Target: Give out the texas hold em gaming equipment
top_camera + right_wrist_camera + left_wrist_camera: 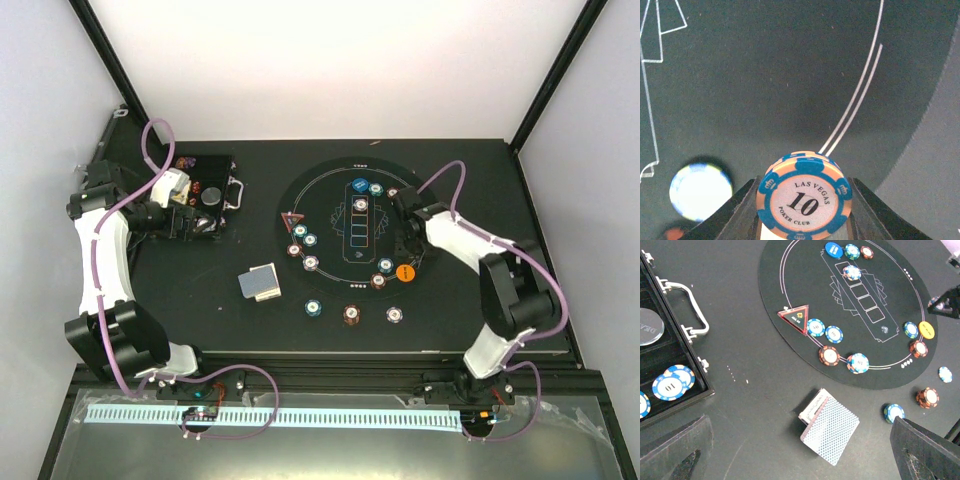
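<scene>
My right gripper [803,220] is shut on a short stack of blue-and-peach striped poker chips [803,197] marked 10, held flat just above the round black mat [790,75]. From above, the right gripper [410,230] hangs over the mat's right half. Several chips ring the mat [330,205], with an orange button [405,271] and a blue button [359,185]. A grey-blue-backed card deck [260,283] lies left of the mat, also seen as the deck [832,432] in the left wrist view. My left gripper [195,222] is open and empty beside the black case [205,195].
The open case [670,370] holds more chips [672,382], and its metal handle [690,305] faces the mat. A red triangular marker [796,317] sits on the mat's left edge. Three chips [351,314] lie on the table in front of the mat.
</scene>
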Tool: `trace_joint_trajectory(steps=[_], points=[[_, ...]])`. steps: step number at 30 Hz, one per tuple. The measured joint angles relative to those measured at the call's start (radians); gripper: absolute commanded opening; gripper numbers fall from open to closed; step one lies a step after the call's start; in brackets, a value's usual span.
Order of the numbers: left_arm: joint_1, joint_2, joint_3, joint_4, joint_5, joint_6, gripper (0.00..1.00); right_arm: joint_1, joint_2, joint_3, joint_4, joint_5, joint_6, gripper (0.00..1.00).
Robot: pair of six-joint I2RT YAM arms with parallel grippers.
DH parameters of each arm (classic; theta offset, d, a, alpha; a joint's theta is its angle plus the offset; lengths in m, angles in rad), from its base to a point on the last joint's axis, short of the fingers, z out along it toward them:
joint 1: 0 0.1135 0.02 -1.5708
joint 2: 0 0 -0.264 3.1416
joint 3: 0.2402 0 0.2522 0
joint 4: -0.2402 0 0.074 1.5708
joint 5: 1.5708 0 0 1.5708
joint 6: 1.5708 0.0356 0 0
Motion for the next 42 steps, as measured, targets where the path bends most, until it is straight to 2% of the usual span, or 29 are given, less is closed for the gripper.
trace_joint_trajectory(steps=[11,17,21,24,29,34,42], points=[[-0.015,0.002,-0.027,-0.064,-0.029,0.165,0.99,-0.035,0.196,0.066,0.09,-0.002,-0.013,0.21],[-0.089,0.027,-0.06,-0.086,-0.095,0.248,0.99,-0.035,0.193,0.044,0.12,-0.004,-0.011,0.32],[-0.172,0.04,-0.112,-0.079,-0.151,0.279,0.99,-0.037,0.172,0.012,0.154,-0.011,-0.006,0.42],[-0.235,0.04,-0.154,-0.066,-0.189,0.297,0.99,-0.038,0.157,-0.007,0.17,-0.016,-0.003,0.58],[-0.342,0.039,-0.219,-0.033,-0.238,0.335,0.99,-0.038,0.129,-0.024,0.146,-0.019,0.002,0.73],[-0.413,0.039,-0.266,0.009,-0.274,0.36,0.99,-0.038,0.053,-0.024,0.115,-0.013,0.009,0.78],[-0.509,0.068,-0.302,0.096,-0.347,0.38,0.99,0.011,-0.199,-0.055,0.103,-0.022,0.03,0.8]])
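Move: Over the mat's right edge, the right hand still holds the white "10" chips; their spot on the ring line is about 3 cm ahead and 5 cm below. From that hand, the orange disc lies 2 cm back and 2 cm left, the blue-green chip 1 cm back and 7 cm left, both 6 cm down. The playing cards lie 4 cm back, 13 cm right and 24 cm below the left hand, with the blue chip stack 8 cm back and 17 cm right of them. Lowering the white chips, the right hand goes down and forward onto the ring line just beyond the orange disc, pauses, opens its fingers to let go, draws back a little and rises some 10 cm. Meanwhile the empty left hand sinks about 14 cm and swings right and somewhat back towards the playing cards, turning clockwise roughly 40 degrees, fingers steeper and still wide open. ##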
